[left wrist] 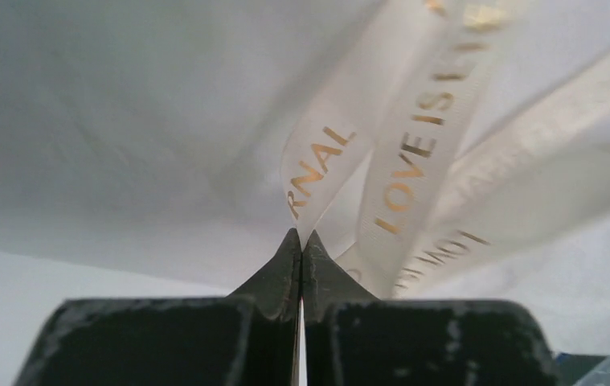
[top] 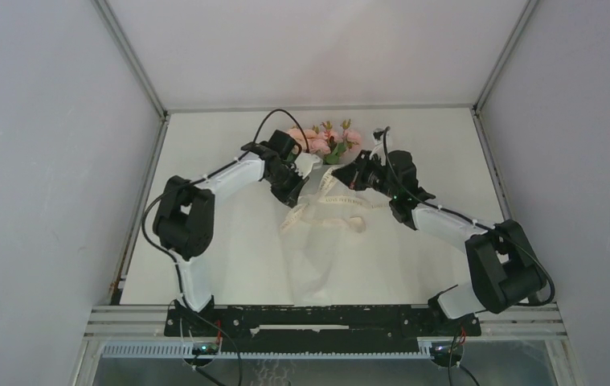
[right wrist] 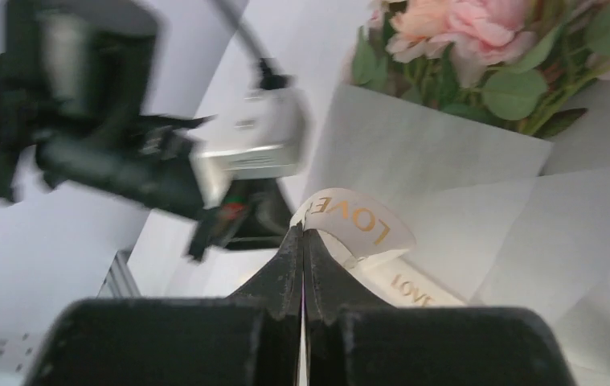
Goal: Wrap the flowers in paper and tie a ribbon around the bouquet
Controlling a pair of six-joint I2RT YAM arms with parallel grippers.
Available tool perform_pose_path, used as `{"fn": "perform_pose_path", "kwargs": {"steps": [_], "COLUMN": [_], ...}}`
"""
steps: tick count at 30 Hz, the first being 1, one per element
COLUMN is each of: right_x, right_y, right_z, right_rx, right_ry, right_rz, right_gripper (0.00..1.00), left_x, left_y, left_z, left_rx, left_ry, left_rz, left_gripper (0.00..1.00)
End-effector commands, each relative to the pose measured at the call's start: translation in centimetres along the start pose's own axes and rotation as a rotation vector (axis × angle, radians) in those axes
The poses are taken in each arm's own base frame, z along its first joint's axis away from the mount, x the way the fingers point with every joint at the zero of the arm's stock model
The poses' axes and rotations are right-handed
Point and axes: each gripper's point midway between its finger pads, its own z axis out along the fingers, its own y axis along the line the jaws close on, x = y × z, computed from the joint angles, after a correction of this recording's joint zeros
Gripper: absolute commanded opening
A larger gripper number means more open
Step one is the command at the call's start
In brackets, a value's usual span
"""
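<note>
The bouquet lies mid-table: pink flowers [top: 329, 141] with green leaves stick out of the white paper [top: 325, 241] cone at the far end. A cream ribbon [top: 337, 211] with gold lettering loops across the paper's middle. My left gripper [top: 300, 189] sits at the cone's left side, shut on a strand of the ribbon [left wrist: 317, 173], which rises from its tips [left wrist: 301, 237]. My right gripper [top: 345, 178] is on the right side, shut on a curled ribbon [right wrist: 358, 225] loop at its tips [right wrist: 302, 233]. Flowers [right wrist: 462, 32] and paper [right wrist: 430, 153] show beyond it.
The left arm's wrist and camera [right wrist: 165, 153] appear blurred just across from my right gripper. The white table [top: 221, 241] is bounded by grey walls and a metal frame rail [top: 325, 322] at the near edge.
</note>
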Motion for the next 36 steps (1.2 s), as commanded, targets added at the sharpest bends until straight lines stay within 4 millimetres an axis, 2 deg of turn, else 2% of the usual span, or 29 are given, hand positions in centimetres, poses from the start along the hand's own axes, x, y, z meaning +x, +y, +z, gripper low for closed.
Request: {"fn": "perform_pose_path", "kwargs": {"steps": [1, 5, 9, 12, 15, 18, 21, 24, 26, 28, 30, 32, 34, 36], "right_x": [-1.5, 0.0, 1.8, 3.1, 4.0, 5.0, 5.8, 6.3, 6.6, 6.7, 6.8, 6.6, 6.6, 6.5], "right_y": [-2.7, -5.7, -7.4, -7.5, -6.9, -6.7, -7.0, -6.9, -6.6, -6.5, -6.4, -6.2, -6.2, -6.3], "right_z": [1.4, 1.9, 1.7, 1.6, 1.7, 1.8, 1.8, 2.0, 2.2, 2.3, 2.5, 2.7, 2.8, 2.7], "right_rx": [0.141, 0.256, 0.328, 0.348, 0.345, 0.338, 0.339, 0.320, 0.308, 0.304, 0.291, 0.266, 0.252, 0.251], "right_ry": [-0.044, -0.013, 0.038, 0.076, 0.106, 0.141, 0.167, 0.189, 0.208, 0.220, 0.227, 0.231, 0.235, 0.235], "right_rz": [0.016, 0.057, 0.084, 0.058, 0.022, 0.017, 0.025, 0.038, 0.049, 0.065, 0.096, 0.149, 0.201, 0.233], "right_gripper": [0.00, 0.00, 0.00, 0.00, 0.00, 0.00, 0.00, 0.00, 0.00, 0.00, 0.00, 0.00, 0.00, 0.00], "left_x": [-3.4, -2.7, -1.7, -1.4, -1.8, -1.7, -1.1, -0.1, -0.2, -0.8, -0.7, 0.2, 0.8, 0.8], "left_y": [-3.7, -4.9, -5.2, -5.9, -6.5, -5.4, -3.2, -0.2, 0.6, -1.0, -4.3, -8.0, -9.6, -10.4], "left_z": [-5.7, -6.6, -7.3, -7.7, -8.4, -8.7, -8.9, -9.7, -10.8, -12.3, -12.4, -11.5, -9.8, -7.9], "left_rx": [0.083, 0.107, 0.096, 0.124, 0.145, 0.089, -0.003, -0.146, -0.213, -0.192, -0.092, 0.020, 0.040, 0.029], "left_ry": [-0.217, -0.242, -0.260, -0.272, -0.294, -0.297, -0.293, -0.291, -0.314, -0.360, -0.321, -0.249, -0.199, -0.148], "left_rz": [0.026, -0.027, -0.098, -0.120, -0.108, -0.096, -0.116, -0.111, -0.053, 0.074, 0.258, 0.458, 0.608, 0.709], "left_gripper": [0.00, 0.00, 0.01, 0.02, 0.02, 0.03, 0.06, 0.24, 0.33, 0.37, 0.40, 0.43, 0.49, 0.55]}}
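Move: Near both hands lies the ribbon crossing, on the paper at the bouquet's waist. The left hand, pinching a ribbon strand low over the paper, has the crossing about 6 cm to its right, 1 cm back and 3 cm below. From the right hand, which holds another strand up high, it lies some 15 cm below, 4 cm left and 1 cm back; the flower heads are 14 cm ahead of that hand, 1 cm left and 13 cm below. Lifting away from the paper, the left hand rises about 8 cm and draws back towards the base, then opens its fingers halfway, letting go of the strand while it swings left and forward, and finally backs off higher, twisting clockwise. The right hand keeps its pinch, edges forward, then brings its strand down about 12 cm towards the crossing, its wrist tilting. ##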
